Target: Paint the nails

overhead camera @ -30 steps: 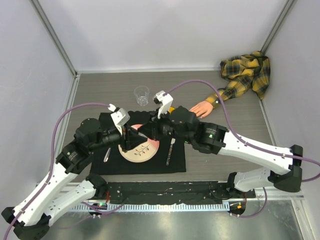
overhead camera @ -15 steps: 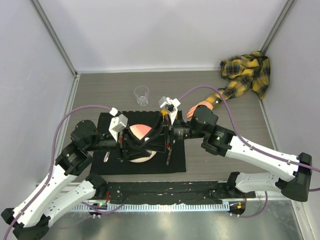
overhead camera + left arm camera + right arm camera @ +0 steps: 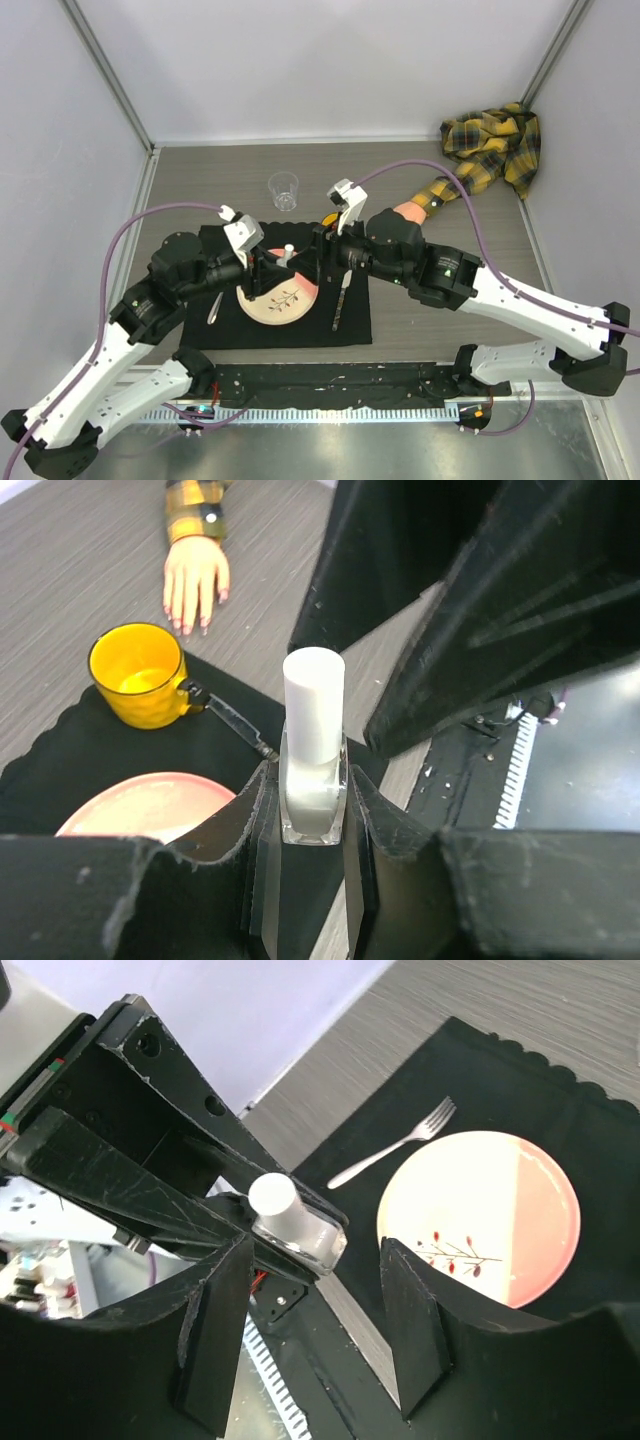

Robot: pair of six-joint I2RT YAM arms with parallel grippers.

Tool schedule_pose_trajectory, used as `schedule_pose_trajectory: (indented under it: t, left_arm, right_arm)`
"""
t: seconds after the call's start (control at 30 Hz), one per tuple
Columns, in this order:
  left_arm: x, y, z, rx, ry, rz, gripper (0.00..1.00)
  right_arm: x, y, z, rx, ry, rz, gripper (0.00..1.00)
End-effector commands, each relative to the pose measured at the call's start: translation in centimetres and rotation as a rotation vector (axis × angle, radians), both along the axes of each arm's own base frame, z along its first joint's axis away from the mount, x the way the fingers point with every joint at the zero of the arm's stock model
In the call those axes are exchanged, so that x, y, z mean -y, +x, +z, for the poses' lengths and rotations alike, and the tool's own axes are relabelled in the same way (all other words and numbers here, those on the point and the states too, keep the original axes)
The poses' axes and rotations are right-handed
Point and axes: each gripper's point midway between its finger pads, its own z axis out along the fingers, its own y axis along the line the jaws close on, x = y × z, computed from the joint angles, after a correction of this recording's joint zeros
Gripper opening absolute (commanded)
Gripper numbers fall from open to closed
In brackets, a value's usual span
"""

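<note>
A small clear bottle with a white cap stands upright between the jaws of my left gripper, which is shut on its glass body above the plate. My right gripper is open just short of the bottle, its fingers apart from the cap. In the top view the two grippers meet over the mat, with the bottle between them. The pale mannequin hand lies palm down on the table beyond, its nails tiny at the fingertips. Its plaid sleeve trails to the back right corner.
A black mat holds a pink plate, a fork, a knife and a yellow cup. A clear plastic cup stands behind the mat. Walls close off the left, back and right.
My right gripper's jaws have spread open and it has drawn back a little from the bottle. The left gripper keeps its hold on the bottle, shifting slightly over the plate.
</note>
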Motion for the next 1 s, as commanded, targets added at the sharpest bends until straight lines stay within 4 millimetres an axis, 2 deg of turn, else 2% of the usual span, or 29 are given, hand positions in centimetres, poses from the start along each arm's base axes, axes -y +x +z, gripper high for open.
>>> schedule_pose_trajectory:
  t: [0.0,0.2,0.33,0.4,0.6,0.63,0.7,0.73,0.77,0.8,0.83,0.87,0.9,0.93,0.97]
  left_arm:
    - [-0.2,0.7,0.9,0.048,-0.013,0.035,0.0]
    - [0.0,0.5,0.9,0.027,-0.034,0.028,0.0]
    - [0.0,0.4,0.6,0.011,-0.036,0.029,0.0]
    - [0.1,0.2,0.6,0.008,-0.04,0.022,0.0]
    - [0.3,-0.7,1.6,0.008,-0.087,-0.019,0.0]
    - [0.5,-1.0,2.0,0.009,-0.109,-0.036,0.0]
    - [1.0,-2.2,2.5,0.003,-0.141,-0.106,0.0]
    - [1.7,-4.5,3.1,0.003,-0.169,-0.246,0.0]
    - [2.0,-6.1,3.5,-0.035,-0.198,-0.336,0.0]
    - [2.3,-7.6,4.0,-0.057,-0.223,-0.43,0.0]
    - [2.2,-10.7,5.2,-0.023,-0.278,-0.646,0.0]
    - [1.9,-12.2,6.0,-0.15,-0.32,-0.719,0.0]
    - [1.7,-13.0,5.5,-0.207,-0.341,-0.774,0.0]
    - [1.1,-14.0,7.5,-0.068,-0.401,-0.839,0.0]
    - [1.1,-14.0,7.7,-0.067,-0.406,-0.84,0.0]
  right_arm:
    - [-0.4,1.0,1.3,0.019,-0.003,-0.101,0.58]
    - [-2.1,0.8,1.2,0.037,-0.037,-0.119,0.51]
    - [-2.8,1.0,1.9,0.057,-0.035,-0.136,0.41]
    - [-3.0,1.1,1.6,0.055,-0.045,-0.142,0.35]
    - [-3.4,0.8,1.0,0.045,-0.056,-0.121,0.15]
    - [-3.3,0.5,0.4,0.045,-0.07,-0.101,0.01]
    - [-3.6,-0.9,0.7,0.081,-0.05,0.019,0.01]
    - [-3.1,-1.4,-0.2,0.092,-0.042,0.099,0.01]
    - [-4.0,-6.5,1.5,0.136,0.068,0.435,0.01]
    - [-3.7,-8.5,1.6,0.148,0.117,0.569,0.01]
    - [-2.8,-10.5,0.5,0.139,0.143,0.679,0.01]
    - [-2.5,-11.9,1.1,0.153,0.188,0.761,0.01]
    - [-2.4,-12.2,1.0,0.141,0.189,0.779,0.01]
    - [-2.4,-12.3,1.0,0.137,0.184,0.788,0.01]
    - [-2.4,-12.3,0.4,0.117,0.158,0.79,0.01]
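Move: The left hand already holds the nail polish bottle by its glass body, its white cap about 2 cm straight above the left hand point. From the right hand the cap is about 3 cm to the left and 1 cm ahead, level with it. Far below the right hand, by about 28 cm, the plate lies some 7 cm ahead and 8 cm left; the yellow mug stands roughly 20 cm ahead and 7 cm right, some 25 cm below. While the left hand keeps its pinch on the bottle and sinks only a centimetre, the right hand slides about 3 cm left around the cap and closes its fingers until they pinch it. Then both hands swing back towards the bases together by some 7 cm, the right wrist turning counter-clockwise by about 30 degrees and the left clockwise by some 20, a twist in the unscrewing sense, with both grips kept. ##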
